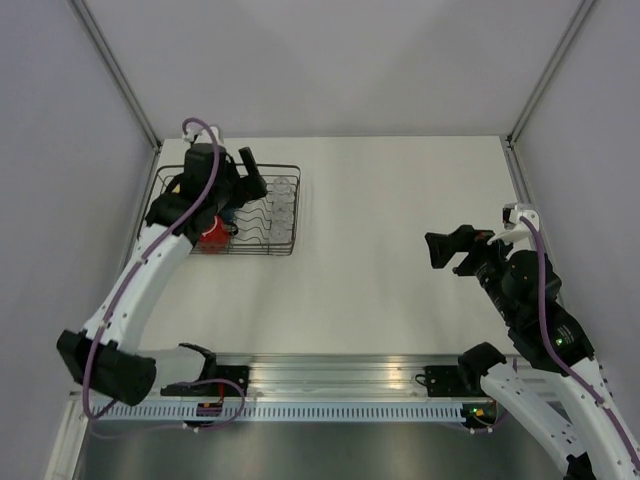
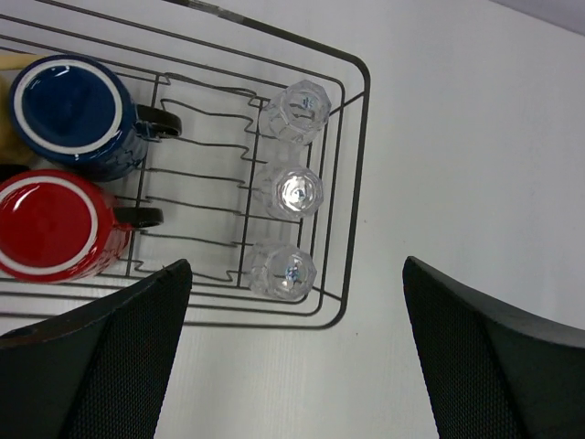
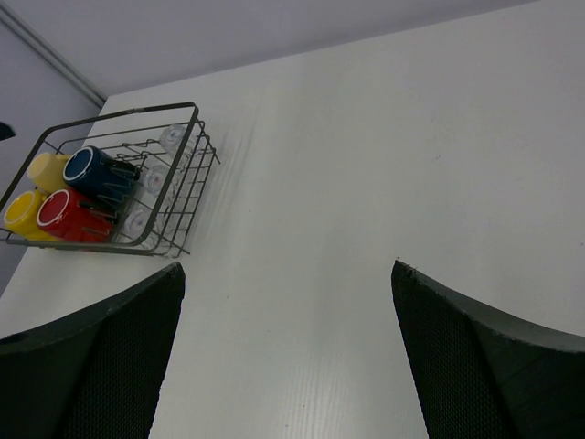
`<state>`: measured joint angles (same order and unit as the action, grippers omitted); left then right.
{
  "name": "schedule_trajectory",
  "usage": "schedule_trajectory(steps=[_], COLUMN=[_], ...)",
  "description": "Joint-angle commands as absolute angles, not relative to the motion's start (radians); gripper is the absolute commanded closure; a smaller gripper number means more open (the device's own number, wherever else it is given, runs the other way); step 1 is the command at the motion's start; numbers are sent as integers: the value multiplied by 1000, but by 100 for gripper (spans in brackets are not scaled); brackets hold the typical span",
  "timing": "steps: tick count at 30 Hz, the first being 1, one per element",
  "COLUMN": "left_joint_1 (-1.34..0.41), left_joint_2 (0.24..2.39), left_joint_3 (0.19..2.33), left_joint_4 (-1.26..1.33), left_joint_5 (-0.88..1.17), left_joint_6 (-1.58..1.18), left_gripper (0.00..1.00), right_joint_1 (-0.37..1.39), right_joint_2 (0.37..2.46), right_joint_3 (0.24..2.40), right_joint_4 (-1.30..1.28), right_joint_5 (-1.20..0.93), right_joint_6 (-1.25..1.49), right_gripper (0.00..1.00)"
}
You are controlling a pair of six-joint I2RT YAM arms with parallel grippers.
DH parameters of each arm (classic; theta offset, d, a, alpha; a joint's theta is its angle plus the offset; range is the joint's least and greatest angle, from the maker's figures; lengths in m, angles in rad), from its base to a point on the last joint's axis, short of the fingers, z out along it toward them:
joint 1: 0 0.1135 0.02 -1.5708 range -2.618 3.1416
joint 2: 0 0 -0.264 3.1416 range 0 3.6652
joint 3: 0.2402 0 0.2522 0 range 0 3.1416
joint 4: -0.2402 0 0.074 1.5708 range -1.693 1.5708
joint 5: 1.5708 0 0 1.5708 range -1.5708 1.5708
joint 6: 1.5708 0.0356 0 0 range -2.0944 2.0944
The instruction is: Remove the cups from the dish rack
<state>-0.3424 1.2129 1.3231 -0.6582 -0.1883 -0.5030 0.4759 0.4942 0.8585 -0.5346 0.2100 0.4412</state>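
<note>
The black wire dish rack stands at the table's far left. In the left wrist view its left end holds a blue mug and a red mug. Three clear tumblers stand in a row along its right end. The right wrist view also shows a pale yellow mug and a bright yellow mug behind those two. My left gripper hovers open above the rack's right part, empty, with the nearest tumbler below between its fingers. My right gripper is open and empty, far to the right of the rack.
White tabletop stretches between the rack and my right arm. Grey walls with metal corner posts close in the back and sides. An aluminium rail with both arm bases runs along the near edge.
</note>
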Motion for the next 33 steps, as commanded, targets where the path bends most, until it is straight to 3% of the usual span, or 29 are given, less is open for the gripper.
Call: schedule_trajectory(steps=[1,8,14,23,33], left_joint_1=[-341,-339,-337,-321,-321], left_joint_2=[1357,1653,1853,1999,2105], left_joint_3=[1446,1632,1764,1836,1848], left_joint_4=[-614,-572,-563,-569,-569], left_joint_5=[-213,-262,-180,-71,-58], left_joint_6=[-466,-296,-177,-132,-126], left_gripper=[0,0,6,22,25], right_joint_1=[480,482,480,480,480], right_joint_2=[495,495,486,502,514], right_joint_3=[868,871,880,913,914], right_joint_4=[-521,-554,-580,-630,-626], right_joint_5=[132,92,91,94,81], right_joint_6=[448,408,396,368,370], right_gripper=[2,2,2,2,2])
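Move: The far clear cup in the rack's right-hand column lies about 17 cm ahead of my open left hand, 5 cm to its right and some 23 cm below. The middle clear cup stands 7 cm nearer me than that cup. The blue mug is about 18 cm to the far cup's left and 8 cm nearer me, the red mug equally far left and 15 cm nearer. From my right hand, the far clear cup is roughly 31 cm ahead, 37 cm left, 26 cm below. I swing my left hand down and forward to the far clear cup, about 17 cm down and 16 cm out with some 5 cm to the right; the forward run fades and the end is nearly straight down. On the way I tip the fingers down, raise the hand's left side and turn clockwise, each by about 15 degrees, and narrow the gap by a quarter, stopping still open above the cup. My empty right hand drifts slightly back and down. ##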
